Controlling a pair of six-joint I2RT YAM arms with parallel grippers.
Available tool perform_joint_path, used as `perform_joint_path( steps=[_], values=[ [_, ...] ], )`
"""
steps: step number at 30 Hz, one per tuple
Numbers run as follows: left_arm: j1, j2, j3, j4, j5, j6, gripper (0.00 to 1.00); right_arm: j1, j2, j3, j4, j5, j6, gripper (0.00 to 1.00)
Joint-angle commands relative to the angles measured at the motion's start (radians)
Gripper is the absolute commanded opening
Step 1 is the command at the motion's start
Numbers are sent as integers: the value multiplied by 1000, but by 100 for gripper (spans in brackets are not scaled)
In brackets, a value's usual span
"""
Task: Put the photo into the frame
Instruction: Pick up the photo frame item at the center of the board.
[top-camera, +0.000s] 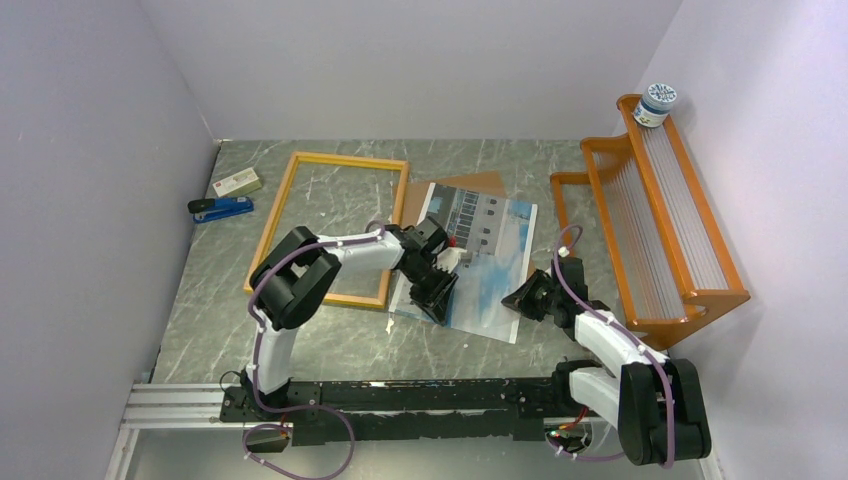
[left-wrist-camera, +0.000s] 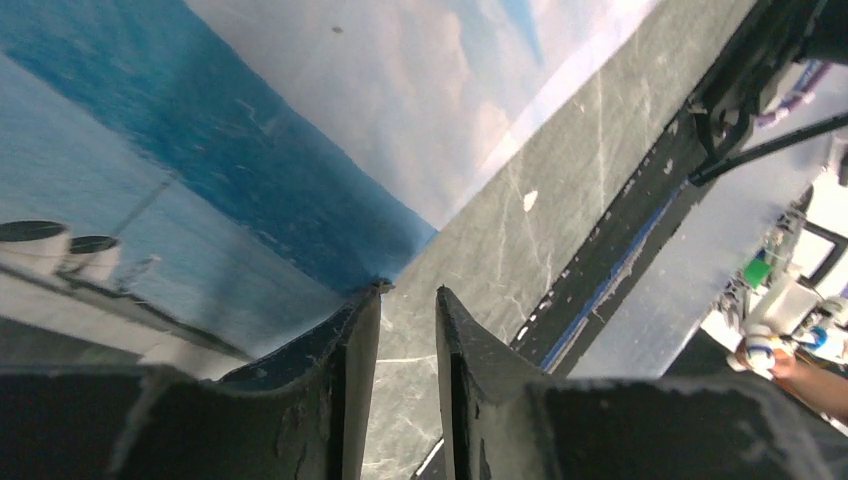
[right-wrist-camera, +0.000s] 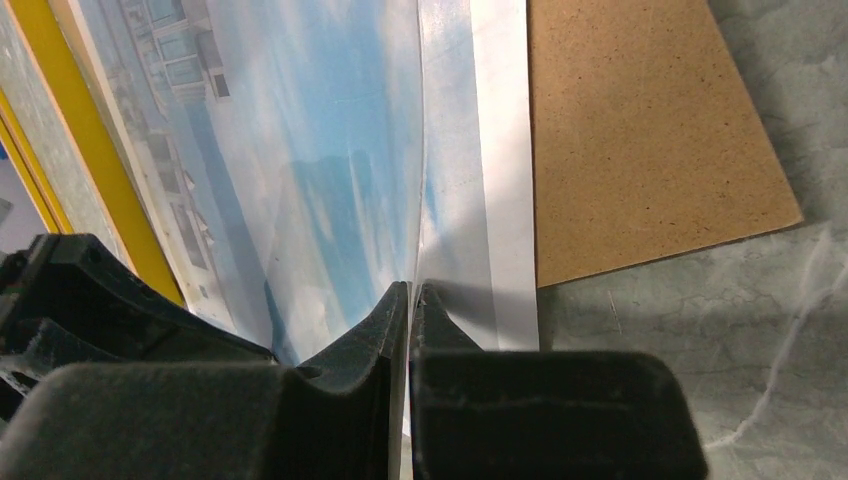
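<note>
The photo (top-camera: 480, 250), a building under blue sky, lies face up on the table, just right of the yellow-orange frame (top-camera: 330, 225). My left gripper (top-camera: 432, 295) is at the photo's near left edge. In the left wrist view that gripper (left-wrist-camera: 408, 292) is open, with only bare table in the gap, and the photo (left-wrist-camera: 250, 130) touches the left fingertip (left-wrist-camera: 365, 300). My right gripper (top-camera: 520, 300) is at the photo's right edge. In the right wrist view it (right-wrist-camera: 411, 287) is shut on a raised fold in the photo (right-wrist-camera: 330, 170).
A brown backing panel (top-camera: 470, 185) lies partly under the photo's far end. An orange slatted rack (top-camera: 660, 230) stands at the right wall with a small jar (top-camera: 656, 103) on top. A blue stapler (top-camera: 222, 208) and a small box (top-camera: 236, 182) sit far left.
</note>
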Motion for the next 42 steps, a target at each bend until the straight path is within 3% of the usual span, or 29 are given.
perform_joint_path(
  steps=[1, 7, 14, 21, 26, 31, 35, 42],
  values=[
    [-25, 25, -29, 10, 122, 65, 34, 2, 26, 0, -23, 86, -25, 5],
    [-43, 27, -42, 35, 76, 65, 37, 2, 28, 5, -28, 89, -25, 5],
    [-43, -78, -62, 42, 22, 83, 42, 2, 15, 28, -55, 105, -27, 5],
    [-12, -239, -18, 0, -21, 79, 49, 2, -108, 221, -241, 115, -53, 0],
    [109, -357, 19, 43, -51, 8, 61, 2, -135, 384, -368, 69, -62, 0],
    [248, -409, 37, 68, -260, -81, 76, 2, -145, 536, -424, 25, -42, 0],
    [415, -395, 73, 22, -340, -123, 82, 2, -136, 694, -438, -16, -19, 0],
    [581, -305, 221, -129, -472, -113, 88, 2, -62, 928, -439, -113, 19, 0]
  ],
)
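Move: The clear sheet on the photo is already held by its right edge in the right hand; its middle lies about 9 cm ahead and 9 cm left of that hand, a centimetre below, with the photo's middle under it. The backing board is centred some 12 cm ahead and 7 cm left, the empty frame roughly 16 cm ahead and 37 cm left. From the left hand the sheet's middle lies about 12 cm ahead and 6 cm right, the frame's about 19 cm ahead and 22 cm left. The clear sheet is peeled up off the photo by the right hand, which first holds still, then rises fast some 28 cm and a little forward, keeping its pinch while its fingers tip outward about 25 degrees. The left hand draws slightly back low at the photo's near edge, then climbs, swings forward and left over the frame, turning counter-clockwise and opening wide. ##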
